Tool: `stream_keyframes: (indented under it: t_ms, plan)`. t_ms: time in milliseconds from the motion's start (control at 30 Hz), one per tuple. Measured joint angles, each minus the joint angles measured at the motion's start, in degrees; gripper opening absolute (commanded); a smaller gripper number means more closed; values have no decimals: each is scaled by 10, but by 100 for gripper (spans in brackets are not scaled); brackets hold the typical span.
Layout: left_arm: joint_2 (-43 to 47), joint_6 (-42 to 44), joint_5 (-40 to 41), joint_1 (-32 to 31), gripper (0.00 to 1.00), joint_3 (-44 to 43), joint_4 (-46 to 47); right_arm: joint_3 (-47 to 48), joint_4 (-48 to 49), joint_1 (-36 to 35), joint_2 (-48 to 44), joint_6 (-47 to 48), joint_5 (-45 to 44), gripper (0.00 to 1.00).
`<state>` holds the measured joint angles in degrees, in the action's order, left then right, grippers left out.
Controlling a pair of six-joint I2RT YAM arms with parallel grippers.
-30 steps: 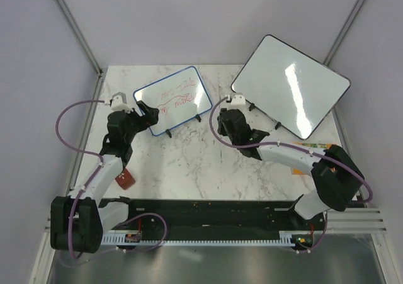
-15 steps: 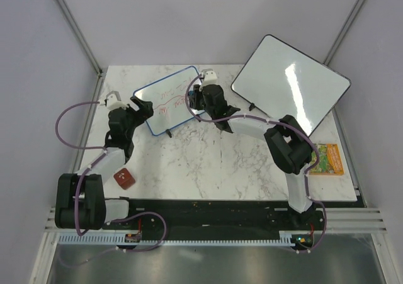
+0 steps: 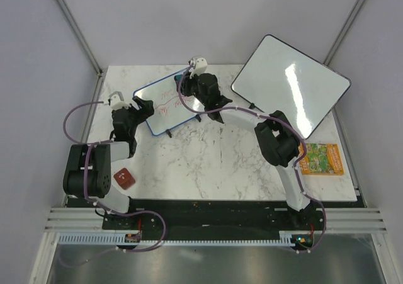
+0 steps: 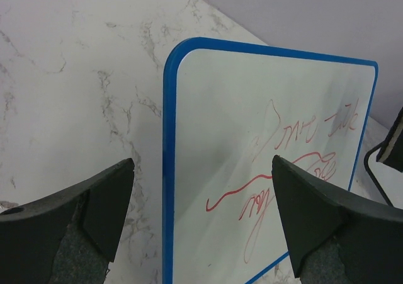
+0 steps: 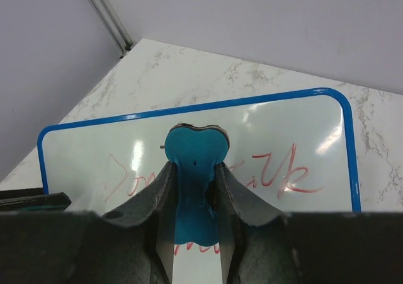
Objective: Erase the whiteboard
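The whiteboard has a blue rim and stands tilted on small black feet at the back left, with red scribbles on it. My right gripper reaches over the board's upper right part and is shut on a blue eraser. The eraser's head is in front of the middle of the red writing on the whiteboard. My left gripper is open at the board's left edge. In the left wrist view the whiteboard's blue rim lies between the spread jaws of the left gripper, with nothing held.
A larger black-rimmed whiteboard leans at the back right. A red block lies near the left arm's base. A colourful card lies at the right edge. The table is white marble.
My right arm has swung from the table's middle to the back and brought the eraser in front of the blue-rimmed board. My left gripper has shifted slightly, staying at the board's left edge.
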<state>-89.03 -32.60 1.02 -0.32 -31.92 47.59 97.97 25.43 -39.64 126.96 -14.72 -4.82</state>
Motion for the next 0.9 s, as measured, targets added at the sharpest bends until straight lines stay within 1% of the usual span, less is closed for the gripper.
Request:
stream_keyframes:
  t_ms: [100,233,300,333,400,500,567,633,700,800,833,867,900]
  plan:
    - [-16,20,-19,0,96,0,45,-13,12,1,0,2,7,0]
    - [-33,27,-49,10,90,-2,102,-47,34,1,0,6,12,0]
    - [-51,27,-67,21,87,-10,118,-62,37,1,0,6,14,0]
    - [-62,26,-75,26,83,-15,124,-66,36,1,0,6,16,0]
    - [-83,20,-93,38,80,-20,137,-67,33,1,0,6,21,0]
    - [-111,4,-120,53,71,-20,168,-72,45,1,-2,6,23,0]
    - [-128,-9,-138,62,62,-20,197,-81,49,1,-6,6,21,0]
    - [-141,-20,-153,68,58,-20,219,-85,50,1,-6,9,20,0]
    - [-156,-31,-171,72,56,-20,241,-88,50,1,-6,12,17,0]
    - [-175,-43,-195,74,48,-20,251,-92,50,1,-7,16,7,0]
    - [-180,-46,-205,74,42,-19,254,-96,51,1,-7,17,1,0]
    - [-183,-49,-212,74,39,-19,257,-99,51,1,-7,17,-3,0]
    - [-186,-53,-219,74,31,-19,260,-102,51,1,-7,17,-8,0]
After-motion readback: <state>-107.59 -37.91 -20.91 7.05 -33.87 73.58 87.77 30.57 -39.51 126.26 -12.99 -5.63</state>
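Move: About 3 cm ahead of the left hand, roughly a centimetre to its left and 2 cm lower, the small whiteboard's left edge stands between the open fingers; the red writing is some 11 cm to the hand's right and 4 cm farther out. From the right hand, which already holds the blue eraser, that writing lies about 7 cm below, 4 cm back and 3 cm left. The large blank board's middle is roughly 39 cm to the right hand's right, straight across and some 8 cm lower. Closing from wide open to about half, the left fingers come around the whiteboard's left edge while the hand works some 2 cm forward, rising briefly and then sinking below its start, tips slightly up and turns clockwise. The right hand keeps its grip on the eraser and lowers it about 5 cm towards the writing, easing slightly back and right; whether the eraser touches the face can't be made out. ##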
